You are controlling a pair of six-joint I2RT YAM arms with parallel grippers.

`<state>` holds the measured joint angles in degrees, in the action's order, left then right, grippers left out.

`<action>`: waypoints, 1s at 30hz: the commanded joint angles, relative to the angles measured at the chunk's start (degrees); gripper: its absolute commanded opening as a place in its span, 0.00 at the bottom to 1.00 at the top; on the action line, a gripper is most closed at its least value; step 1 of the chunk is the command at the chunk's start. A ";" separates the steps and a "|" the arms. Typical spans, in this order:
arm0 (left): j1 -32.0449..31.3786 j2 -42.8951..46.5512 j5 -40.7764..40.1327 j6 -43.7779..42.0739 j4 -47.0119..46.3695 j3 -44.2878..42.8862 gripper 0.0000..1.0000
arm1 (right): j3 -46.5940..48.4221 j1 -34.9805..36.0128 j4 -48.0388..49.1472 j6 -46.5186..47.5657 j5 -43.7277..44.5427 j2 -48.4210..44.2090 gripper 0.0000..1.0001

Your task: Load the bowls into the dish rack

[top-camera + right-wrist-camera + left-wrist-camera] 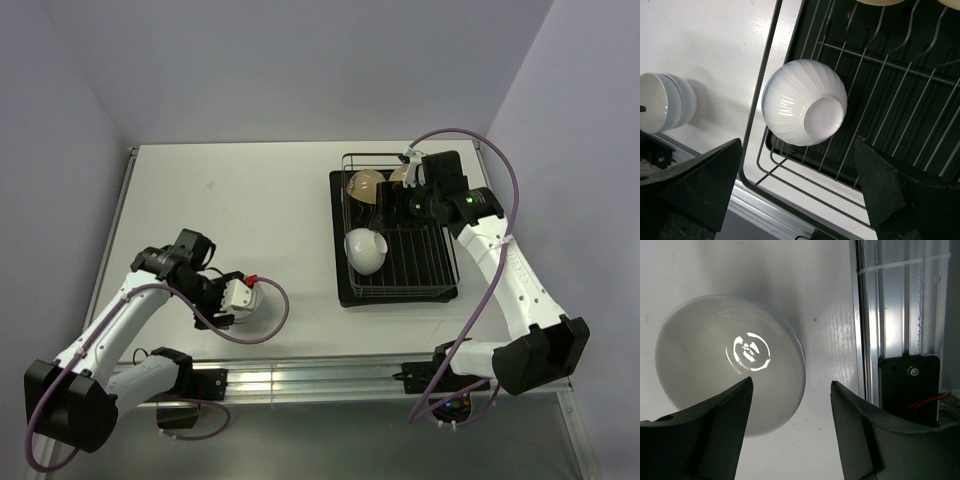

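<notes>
A white bowl (725, 370) stands upright on the table near the front edge, and it shows beside the left fingers from above (246, 298). My left gripper (790, 430) is open and straddles its front rim, one finger over the inside and the other over bare table. The dish rack (400, 298) holds a white ribbed bowl (802, 102) bottom-up at its front left and two tan bowls (365, 185) at the back. My right gripper (797, 190) hangs open above the middle of the rack, holding nothing.
An aluminium rail (900, 300) with a black bracket (910, 385) runs along the table's near edge, just in front of the left gripper. A purple cable (270, 320) loops in the air above the bowl. Walls close in the back and both sides.
</notes>
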<state>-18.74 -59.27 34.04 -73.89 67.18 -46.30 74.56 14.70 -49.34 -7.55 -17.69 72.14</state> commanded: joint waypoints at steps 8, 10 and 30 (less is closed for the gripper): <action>-3.67 -4.63 -0.38 -0.56 -3.72 -0.19 0.56 | -1.00 -0.37 0.39 0.61 -1.03 -1.12 1.00; -3.85 -4.89 -0.38 -0.73 -3.81 0.16 0.55 | -0.91 -0.37 0.39 0.61 -1.11 -0.86 1.00; -5.87 -6.39 0.41 -0.38 -1.61 -0.28 0.28 | -0.56 -0.72 -0.05 0.70 -1.12 -0.51 1.00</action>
<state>-24.27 -65.84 33.10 -73.89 63.88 -45.21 73.69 14.35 -49.41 -7.53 -18.57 72.14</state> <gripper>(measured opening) 0.290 0.997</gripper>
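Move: The left hand is poised over the near rim of the stacked bowls, whose middle lies about 5 cm ahead, 1 cm to its right and some 5 cm below. The white bowl already in the rack is roughly 14 cm ahead and 28 cm to the right of this hand, with the dish rack's middle some 19 cm ahead and 35 cm right. From the right hand, the stack is about 10 cm back, 33 cm left and 18 cm below. Down by about 2 cm, easing roughly 1.5 cm to the right early on and turning some 5 degrees clockwise, the left hand settles at the near rim of the stacked bowls, one finger over the inside and the other outside the wall. Its fingers close from well open to under a third, narrowing on the rim; a firm pinch can't be seen yet. ##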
